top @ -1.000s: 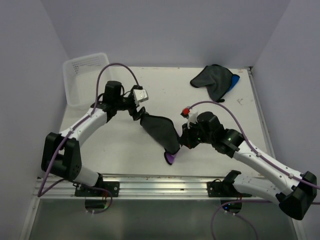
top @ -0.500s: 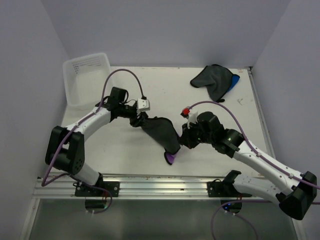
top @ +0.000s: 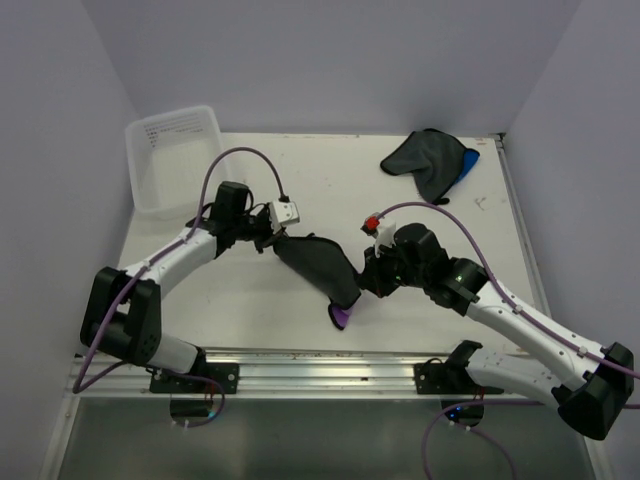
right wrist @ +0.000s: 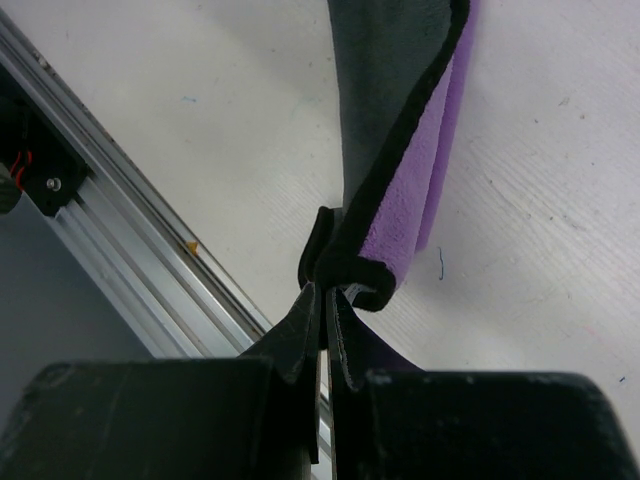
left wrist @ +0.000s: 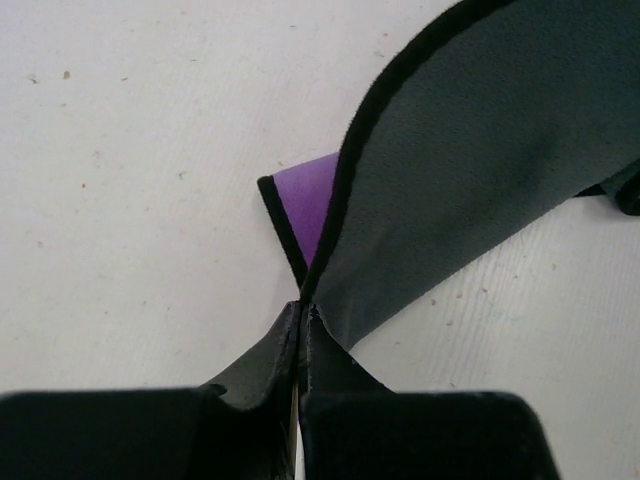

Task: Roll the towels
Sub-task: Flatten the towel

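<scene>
A purple towel (top: 320, 265), grey on its upper face with black trim, hangs stretched between my two grippers in the middle of the table. My left gripper (top: 272, 243) is shut on its far-left corner; in the left wrist view the jaws (left wrist: 303, 303) pinch the corner where the purple side (left wrist: 305, 200) folds out. My right gripper (top: 365, 285) is shut on the towel's near-right edge (right wrist: 410, 190), and a purple tip (top: 340, 317) dangles below. A dark grey-black towel (top: 420, 160) lies crumpled at the back right with its blue underside (top: 469, 162) peeking out.
A clear plastic tub (top: 170, 155) stands at the back left corner. An aluminium rail (top: 320, 365) runs along the table's near edge, also close under my right gripper as the rail (right wrist: 130, 240). Walls close in on three sides.
My left gripper has closed on the towel's far-left corner after standing open beside it. The right gripper has kept its hold without moving.
</scene>
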Controlling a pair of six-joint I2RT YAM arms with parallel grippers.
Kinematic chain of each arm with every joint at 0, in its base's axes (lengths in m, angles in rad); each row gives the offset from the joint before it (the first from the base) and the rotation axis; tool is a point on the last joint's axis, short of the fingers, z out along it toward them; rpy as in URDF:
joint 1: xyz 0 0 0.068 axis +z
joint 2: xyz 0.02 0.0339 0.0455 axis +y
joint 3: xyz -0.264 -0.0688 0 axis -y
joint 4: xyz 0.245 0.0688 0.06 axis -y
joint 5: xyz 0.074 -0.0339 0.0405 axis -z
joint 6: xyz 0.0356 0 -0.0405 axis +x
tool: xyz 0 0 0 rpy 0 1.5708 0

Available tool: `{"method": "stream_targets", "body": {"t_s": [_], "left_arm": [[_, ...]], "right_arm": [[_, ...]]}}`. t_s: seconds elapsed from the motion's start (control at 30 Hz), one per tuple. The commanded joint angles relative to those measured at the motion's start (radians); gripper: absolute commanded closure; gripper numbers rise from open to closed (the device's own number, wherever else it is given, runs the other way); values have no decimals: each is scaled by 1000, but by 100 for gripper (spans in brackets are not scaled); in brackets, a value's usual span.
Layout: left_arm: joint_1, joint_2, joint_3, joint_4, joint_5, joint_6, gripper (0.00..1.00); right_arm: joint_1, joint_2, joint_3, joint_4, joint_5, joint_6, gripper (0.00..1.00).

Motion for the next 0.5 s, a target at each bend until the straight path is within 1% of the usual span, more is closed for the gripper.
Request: {"method": "stream_targets", "body": {"t_s": [0.0,0.2,0.23,0.3,0.33,0.47], "left_arm": [[-6,-28,-12,92,-42,-29,100],[-15,-77,-30,142,-94,-89,100],[-15,-98,-28,146,-110,-124,100],[-23,-126,-27,145,-140,-152,100],[-28,-164,-28,148,-153,-191,100],[-40,-275,-36,139,-165,-285,100]], "right_arm": [[5,-19,0,11,-9,-16,100],[5,-24,10,1,0,-16,100],[5,-25,18,-5,19,-16,100],[5,-41,46,-29,37,-10,100],[5,-47,61,-48,69,1,100],[5,-51,179,-95,135,24,100]]}}
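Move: Both hands already pinch the towel's upper edge. Its middle hangs about 11 cm right of the left hand, 7 cm back and 5 cm lower; from the right hand it is some 10 cm left, 3 cm ahead and 9 cm below. The purple flap lies about 8 cm back, 5 cm left and 14 cm below the right hand; the spare towels lie roughly 28 cm ahead, 17 cm right and 15 cm below the right hand. Still pinching the towel, the left hand lifts its corner about 5 cm; the right follows late, rising some 2 cm. ##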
